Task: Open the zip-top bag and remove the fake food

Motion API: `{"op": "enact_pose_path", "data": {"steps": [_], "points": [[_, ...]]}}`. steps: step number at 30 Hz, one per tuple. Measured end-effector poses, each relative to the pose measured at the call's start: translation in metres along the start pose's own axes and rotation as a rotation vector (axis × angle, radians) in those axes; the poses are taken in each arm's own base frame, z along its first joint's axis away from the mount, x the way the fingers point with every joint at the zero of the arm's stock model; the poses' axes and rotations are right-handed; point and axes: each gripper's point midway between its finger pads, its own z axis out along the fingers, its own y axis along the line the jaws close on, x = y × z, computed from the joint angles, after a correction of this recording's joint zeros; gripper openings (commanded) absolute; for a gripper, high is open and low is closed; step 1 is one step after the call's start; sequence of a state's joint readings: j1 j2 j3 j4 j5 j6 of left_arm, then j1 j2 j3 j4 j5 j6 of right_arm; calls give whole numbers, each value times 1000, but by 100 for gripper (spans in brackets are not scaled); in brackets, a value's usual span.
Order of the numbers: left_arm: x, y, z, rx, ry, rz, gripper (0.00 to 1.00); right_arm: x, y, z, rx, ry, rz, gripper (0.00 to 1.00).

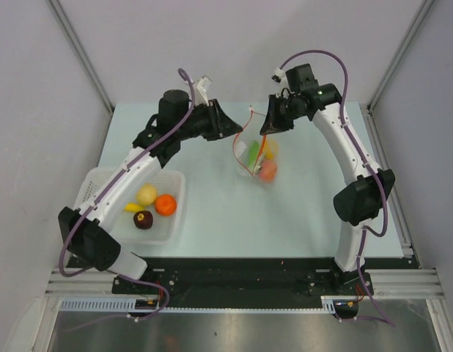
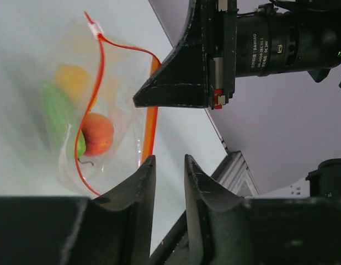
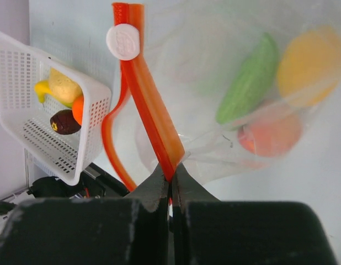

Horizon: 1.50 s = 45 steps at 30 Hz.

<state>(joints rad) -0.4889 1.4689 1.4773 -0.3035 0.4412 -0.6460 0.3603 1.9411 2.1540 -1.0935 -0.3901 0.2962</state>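
Observation:
The clear zip-top bag (image 1: 245,149) hangs above the table's far middle, its mouth gaping. My right gripper (image 3: 171,172) is shut on the bag's red-orange zip strip (image 3: 152,113), below the white slider (image 3: 123,41). Inside the bag lies fake food: a green piece (image 3: 246,83), a yellow one (image 3: 310,66) and a peach one (image 3: 270,132). My left gripper (image 2: 169,161) stands just left of the bag's other rim (image 2: 150,127), its jaws a narrow gap apart with nothing between them. From above, the left gripper (image 1: 238,127) and right gripper (image 1: 264,132) flank the bag's mouth.
A white mesh basket (image 1: 94,180) stands at the near left of the table. It holds a yellow fruit (image 1: 146,194), an orange one (image 1: 166,204), a dark purple one (image 1: 143,219) and a banana (image 1: 131,207). Grey walls close in the table's sides.

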Motion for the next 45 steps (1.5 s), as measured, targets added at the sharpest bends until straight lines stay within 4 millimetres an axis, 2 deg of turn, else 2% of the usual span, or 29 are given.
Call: {"op": "enact_pose_path", "data": {"steps": [2,4,8,10,15,18,19,25,29,34,41,45], "points": [[3,-9,10,29,26,1,21,0,2,-3,2,-3,-4,0],[4,-14,22,48,51,-1,18,1,3,-4,5,1,-4,0],[18,-8,41,23,121,-26,16,7,1,1,14,15,4,0],[31,3,52,-7,167,-45,15,14,-1,5,19,36,16,0],[79,50,81,-128,317,-97,8,24,0,13,14,65,35,0],[95,69,92,-194,366,-97,6,23,4,14,-2,62,42,0],[97,72,94,-214,373,-89,2,22,6,14,-7,61,47,0],[98,68,100,-284,350,-15,0,22,14,18,-26,56,100,0],[99,80,103,-374,316,35,0,26,14,25,-29,68,152,0],[110,101,118,-437,304,60,0,31,18,30,-47,88,191,0],[119,118,133,-456,283,50,0,24,5,27,-27,71,219,0],[127,125,137,-456,292,44,7,23,4,25,-42,74,225,0]]}}
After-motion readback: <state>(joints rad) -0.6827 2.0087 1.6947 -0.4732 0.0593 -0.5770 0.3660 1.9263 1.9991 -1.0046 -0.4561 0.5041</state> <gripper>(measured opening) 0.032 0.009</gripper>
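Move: The open mouth of the bag lies about 6 cm ahead of the left gripper, 6 cm to its right and some 15 cm below. Inside the bag, and roughly 27 cm below that gripper, sit the peach 7 cm ahead and 10 right, the green vegetable 13 ahead and 6 right, and the yellow fruit 14 ahead and 12 right. From the right gripper, already pinching the zip rim, the mouth is straight below by about 8 cm, 3 cm left. Bring the left gripper down about 20 cm through the bag's mouth towards the food, first easing right some 7 cm, then sinking and reaching 5 cm forward. Shut its part-open fingers on the way and tip them about 30 degrees to point more steeply down. Keep the right gripper clamped on the zip rim, lowering it about 3 cm and drifting left before easing slightly back. ##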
